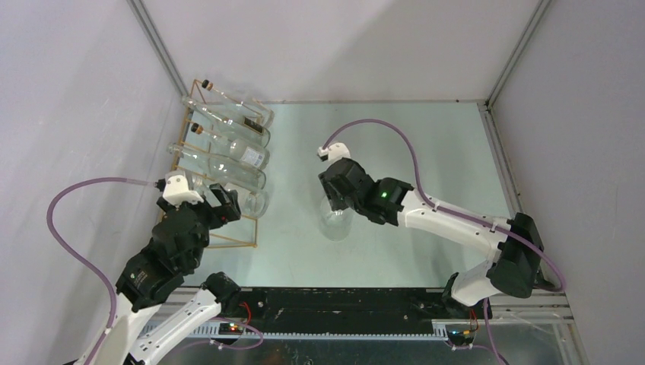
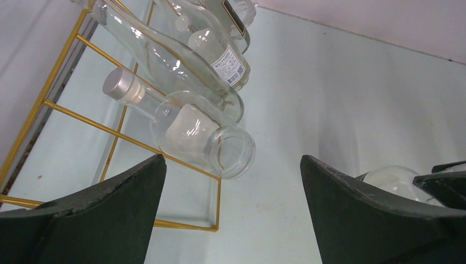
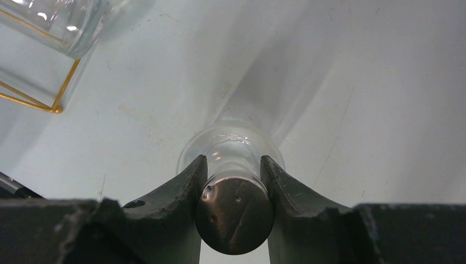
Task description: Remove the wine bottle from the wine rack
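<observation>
A clear wine bottle [image 1: 337, 222] is held upright above the pale green table, right of the wine rack [image 1: 228, 245]. My right gripper [image 1: 338, 194] is shut on its neck just under the dark cap [image 3: 235, 217], one finger on each side [image 3: 233, 170]. The gold wire wine rack [image 2: 82, 115] at the left holds several clear bottles lying on their sides. The nearest of these [image 2: 187, 129] has a silver cap. Near the rack's near end my left gripper [image 1: 205, 199] hangs wide open and empty [image 2: 232, 159]. The left wrist view catches the upright bottle [image 2: 390, 179] at its right edge.
Grey walls close in the table on the left, back and right. A black rail [image 1: 342, 304] runs along the near edge between the arm bases. The rack's near corner [image 3: 55, 109] and one racked bottle's base [image 3: 60, 22] lie left of the right gripper.
</observation>
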`<state>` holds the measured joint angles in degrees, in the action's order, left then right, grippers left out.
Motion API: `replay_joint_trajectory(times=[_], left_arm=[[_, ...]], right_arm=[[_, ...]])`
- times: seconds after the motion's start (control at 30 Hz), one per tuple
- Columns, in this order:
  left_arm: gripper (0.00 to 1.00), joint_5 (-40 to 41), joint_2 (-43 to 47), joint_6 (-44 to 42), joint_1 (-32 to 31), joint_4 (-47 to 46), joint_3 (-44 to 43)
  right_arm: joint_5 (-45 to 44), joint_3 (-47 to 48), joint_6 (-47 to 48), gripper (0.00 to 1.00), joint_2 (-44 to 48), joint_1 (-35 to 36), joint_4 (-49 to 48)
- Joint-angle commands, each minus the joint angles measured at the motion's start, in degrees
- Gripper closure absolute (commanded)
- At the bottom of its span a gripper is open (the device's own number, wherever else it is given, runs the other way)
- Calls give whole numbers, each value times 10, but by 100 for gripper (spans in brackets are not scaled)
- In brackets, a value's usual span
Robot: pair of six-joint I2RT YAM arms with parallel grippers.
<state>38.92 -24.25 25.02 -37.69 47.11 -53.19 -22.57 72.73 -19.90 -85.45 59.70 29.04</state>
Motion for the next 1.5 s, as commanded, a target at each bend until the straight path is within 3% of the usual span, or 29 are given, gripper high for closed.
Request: replay_joint_trajectory(times=[0.0,0.1,0.37,0.63,0.93,1.4,1.47], left_arm=[[0,26,3,4,3,6,-1],[0,30,4,4,3,18,-6],[0,39,18,4,3,42,-13],[0,39,19,6,3,36,-2],[0,43,16,3,3,31,10],[0,63,38,0,3,23,40],[0,64,40,0,3,23,42]], right_arm=[[31,24,-6,100,47,-54,-16],[43,23,17,100,67,-99,-21],[134,24,50,100,125,-308,-57],[166,24,59,100,106,-491,-125],[120,45,71,100,44,-535,-183],[105,76,107,100,-15,-537,-173],[104,76,108,95,-17,-537,-165]])
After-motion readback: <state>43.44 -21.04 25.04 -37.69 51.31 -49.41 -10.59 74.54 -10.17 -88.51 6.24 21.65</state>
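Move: The right hand already grips the capped top of the standing wine bottle, whose middle is about 11 cm below it. The empty spot for it lies roughly 19 cm ahead and 30 cm right, 22 cm down at the table. The rack's near corner is some 26 cm left and 6 cm back; the silver-capped bottle is 32 cm left, 6 cm ahead. From the left hand, that racked bottle is about 11 cm ahead, 3 cm left; the standing bottle, 5 cm ahead, 30 cm right. Still pinching the bottle by its capped top, the right hand sweeps it about 30 cm right and nearly 20 cm forward, away from the rack, arching up some 5 cm and turning roughly 40 degrees clockwise, then sinks almost to its starting height with the grip kept. Beside the rack, the open left hand eases 3 cm down and 2 cm left. ##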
